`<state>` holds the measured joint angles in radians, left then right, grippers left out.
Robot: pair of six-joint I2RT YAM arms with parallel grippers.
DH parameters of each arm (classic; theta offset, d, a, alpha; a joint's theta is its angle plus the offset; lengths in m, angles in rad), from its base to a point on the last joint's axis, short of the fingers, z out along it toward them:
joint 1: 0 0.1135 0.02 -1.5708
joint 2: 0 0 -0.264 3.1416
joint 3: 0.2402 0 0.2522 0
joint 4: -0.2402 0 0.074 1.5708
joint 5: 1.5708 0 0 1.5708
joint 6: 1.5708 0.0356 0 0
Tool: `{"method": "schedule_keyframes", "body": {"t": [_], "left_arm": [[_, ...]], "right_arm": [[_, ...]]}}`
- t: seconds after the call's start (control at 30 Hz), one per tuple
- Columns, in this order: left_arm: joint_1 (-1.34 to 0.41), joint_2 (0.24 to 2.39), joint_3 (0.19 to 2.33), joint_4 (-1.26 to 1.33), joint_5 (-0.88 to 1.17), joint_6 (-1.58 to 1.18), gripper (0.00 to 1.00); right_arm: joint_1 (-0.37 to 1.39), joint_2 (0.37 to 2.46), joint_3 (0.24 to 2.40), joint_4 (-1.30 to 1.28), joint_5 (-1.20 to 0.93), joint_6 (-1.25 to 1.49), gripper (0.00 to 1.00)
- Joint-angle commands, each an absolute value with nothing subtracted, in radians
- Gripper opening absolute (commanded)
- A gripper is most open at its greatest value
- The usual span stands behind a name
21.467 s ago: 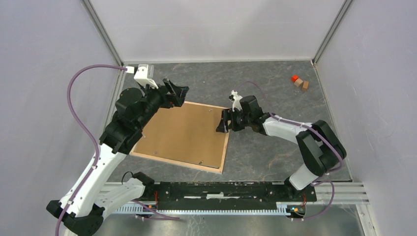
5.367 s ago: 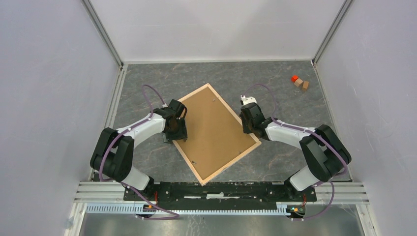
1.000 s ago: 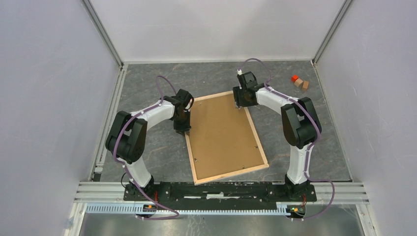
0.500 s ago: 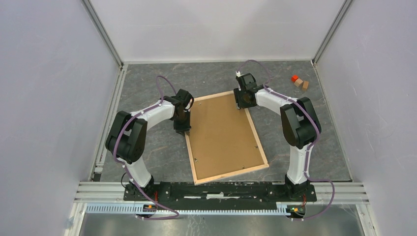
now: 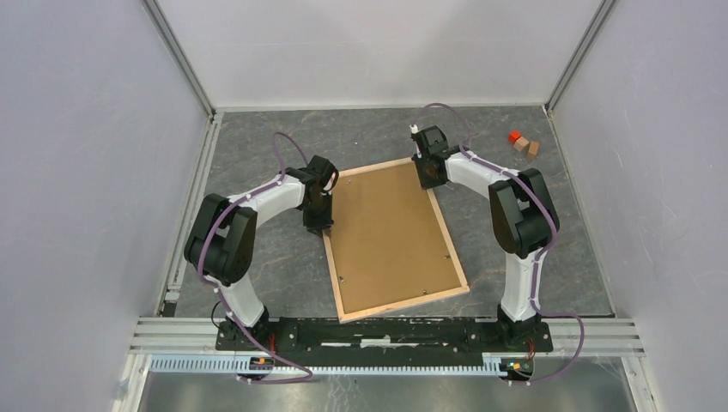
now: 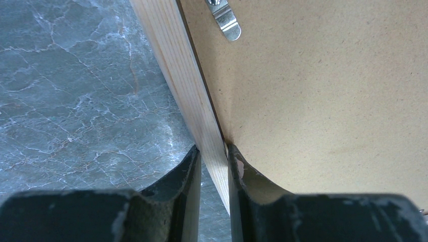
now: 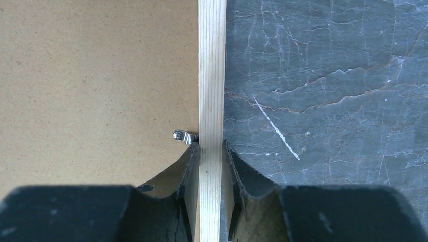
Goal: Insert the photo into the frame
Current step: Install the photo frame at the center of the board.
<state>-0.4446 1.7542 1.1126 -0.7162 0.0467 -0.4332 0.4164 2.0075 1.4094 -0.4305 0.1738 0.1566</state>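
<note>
The frame (image 5: pixel 448 240) lies back-up on the grey table, its pale wood rails around a brown backing board (image 5: pixel 391 232). The photo is hidden. My left gripper (image 5: pixel 324 225) is shut on the frame's left rail (image 6: pixel 171 55) near the far left corner, one finger on the outside and one on the board side (image 6: pixel 213 156). My right gripper (image 5: pixel 427 178) stands at the far right corner. In the right wrist view (image 7: pixel 212 151) its fingers press both sides of the right rail (image 7: pixel 212 60), just below a metal clip (image 7: pixel 184 136).
A second metal clip (image 6: pixel 224 22) sits on the backing board (image 6: pixel 328 101) by the left rail. An orange block (image 5: pixel 515 136) and wooden blocks (image 5: pixel 529 148) lie at the back right. Enclosure walls stand on three sides; the arms' mounting rail (image 5: pixel 378 330) runs along the front.
My right gripper's jaws have closed onto the frame's right rail and its wrist has shifted a good way. The left gripper has come down and closed on the left rail, and the frame has turned.
</note>
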Motion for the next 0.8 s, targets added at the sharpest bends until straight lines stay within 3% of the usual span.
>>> {"method": "schedule_keyframes", "body": {"t": [0.0, 0.2, 0.33, 0.47, 0.77], "left_arm": [[-0.457, 1.765, 1.126, -0.684, 0.103, -0.399, 0.06], [-0.457, 1.78, 1.131, -0.685, 0.091, -0.392, 0.05], [-0.456, 1.792, 1.138, -0.688, 0.066, -0.384, 0.05], [-0.451, 1.804, 1.151, -0.692, 0.042, -0.367, 0.04], [-0.445, 1.931, 1.282, -0.752, 0.114, -0.361, 0.06]], "right_arm": [[0.42, 2.045, 1.45, -0.433, 0.152, 0.116, 0.26], [0.421, 1.979, 1.39, -0.399, 0.121, 0.112, 0.34], [0.422, 1.903, 1.333, -0.417, 0.093, 0.1, 0.57], [0.421, 1.702, 1.046, -0.263, -0.031, 0.099, 0.76], [0.489, 1.482, 0.748, -0.212, -0.126, 0.134, 0.76]]}}
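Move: The right hand has its fingers shut around the photo frame's right rail, with the rail's far clip some 1 cm ahead and 2 cm left. The rail's near clip lies about 19 cm back and 4 cm right; the far right corner is roughly 7 cm ahead and 2 cm left, the near right corner about 26 cm back and 8 cm right, all a centimetre or so lower. From the left hand, gripping the left rail, the near clip is some 24 cm right and 7 cm back. Back towards the base, the right hand comes off its spot on the right rail: the fingers spread well apart first, then it sweeps roughly 14 cm nearly level towards the near clip, turning some 10 degrees counter-clockwise. It stays low, rail still between the open fingers but close to the right one. The left hand keeps its pinch on the left rail, tilting only slightly. ##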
